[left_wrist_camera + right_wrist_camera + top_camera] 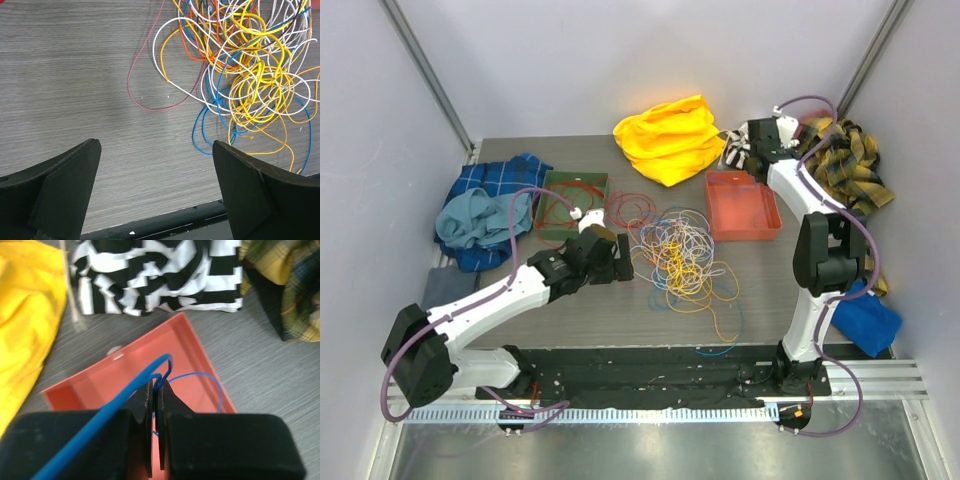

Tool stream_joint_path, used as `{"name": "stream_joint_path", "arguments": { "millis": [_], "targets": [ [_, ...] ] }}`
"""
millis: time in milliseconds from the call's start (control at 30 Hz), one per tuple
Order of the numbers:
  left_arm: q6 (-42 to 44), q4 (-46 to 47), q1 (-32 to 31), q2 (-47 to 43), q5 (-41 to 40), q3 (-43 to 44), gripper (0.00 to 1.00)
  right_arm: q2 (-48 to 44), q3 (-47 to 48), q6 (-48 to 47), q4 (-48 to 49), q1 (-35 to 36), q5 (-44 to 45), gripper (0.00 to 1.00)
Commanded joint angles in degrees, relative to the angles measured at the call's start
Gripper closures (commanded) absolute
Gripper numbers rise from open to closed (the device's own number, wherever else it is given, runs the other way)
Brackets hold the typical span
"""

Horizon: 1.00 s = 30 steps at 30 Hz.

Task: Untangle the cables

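The cables (682,255) lie in a loose tangle of yellow, white, orange, blue and red loops in the middle of the table. My left gripper (620,256) hovers just left of the tangle, open and holding nothing. In the left wrist view its fingers (70,180) stand wide apart over bare table, with the cables (245,65) at the upper right and a thin dark red loop (145,100) ahead. My right gripper (156,385) is shut on a blue cable (145,374), held above the orange tray (100,382) at the back right.
A green tray (575,200) holding red wire sits at the back left beside blue cloths (480,215). Around the orange tray (742,205) lie a yellow cloth (670,138), a striped cloth (160,275) and a plaid cloth (845,160). Another blue cloth (868,320) lies at the near right.
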Motion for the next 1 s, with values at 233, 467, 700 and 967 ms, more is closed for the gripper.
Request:
{"name": "stream_joint_path", "arguments": {
  "millis": [233,467,700,967],
  "targets": [
    [-1.1,3.2,0.2,3.9,2.8,1.7,0.00,-1.3,-4.4,1.1,2.0,-2.8,-0.9,0.99],
    [-1.3,1.9,0.2,3.2,2.4,1.8,0.00,-1.6,-4.1,1.6,-2.0,-2.8,2.9,0.36],
    [-1.4,2.3,0.2,3.9,3.6,2.3,0.00,-5.0,-4.7,2.6,-10.2,-2.8,3.9,0.27],
    [-1.1,2.7,0.1,5.0,6.1,2.4,0.00,-8.2,-12.8,2.7,-14.0,-2.4,1.2,0.29]
  ]
}}
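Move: The red bin that the held blue cable is going into is under the right hand, its middle about 3 cm back, 6 cm to the left and 13 cm below. The striped cloth lies some 14 cm ahead of this hand and level sideways; the cable tangle is about 18 cm back and 24 cm left, both some 14 cm down. From the left hand the bin is roughly 24 cm ahead, 30 cm right and 10 cm lower. The blue cable, still pinched in the right fingers, is carried about 3 cm right and 3 cm down with a slight draw back over the bin's right part. There the hand pauses, opens its fingers to some three-quarters and lets go, then backs off about 6 cm towards the bin's front, sinking a little more and tipping its fingers roughly 15 degrees further down. The open left hand sinks about 2 cm, touching nothing. ##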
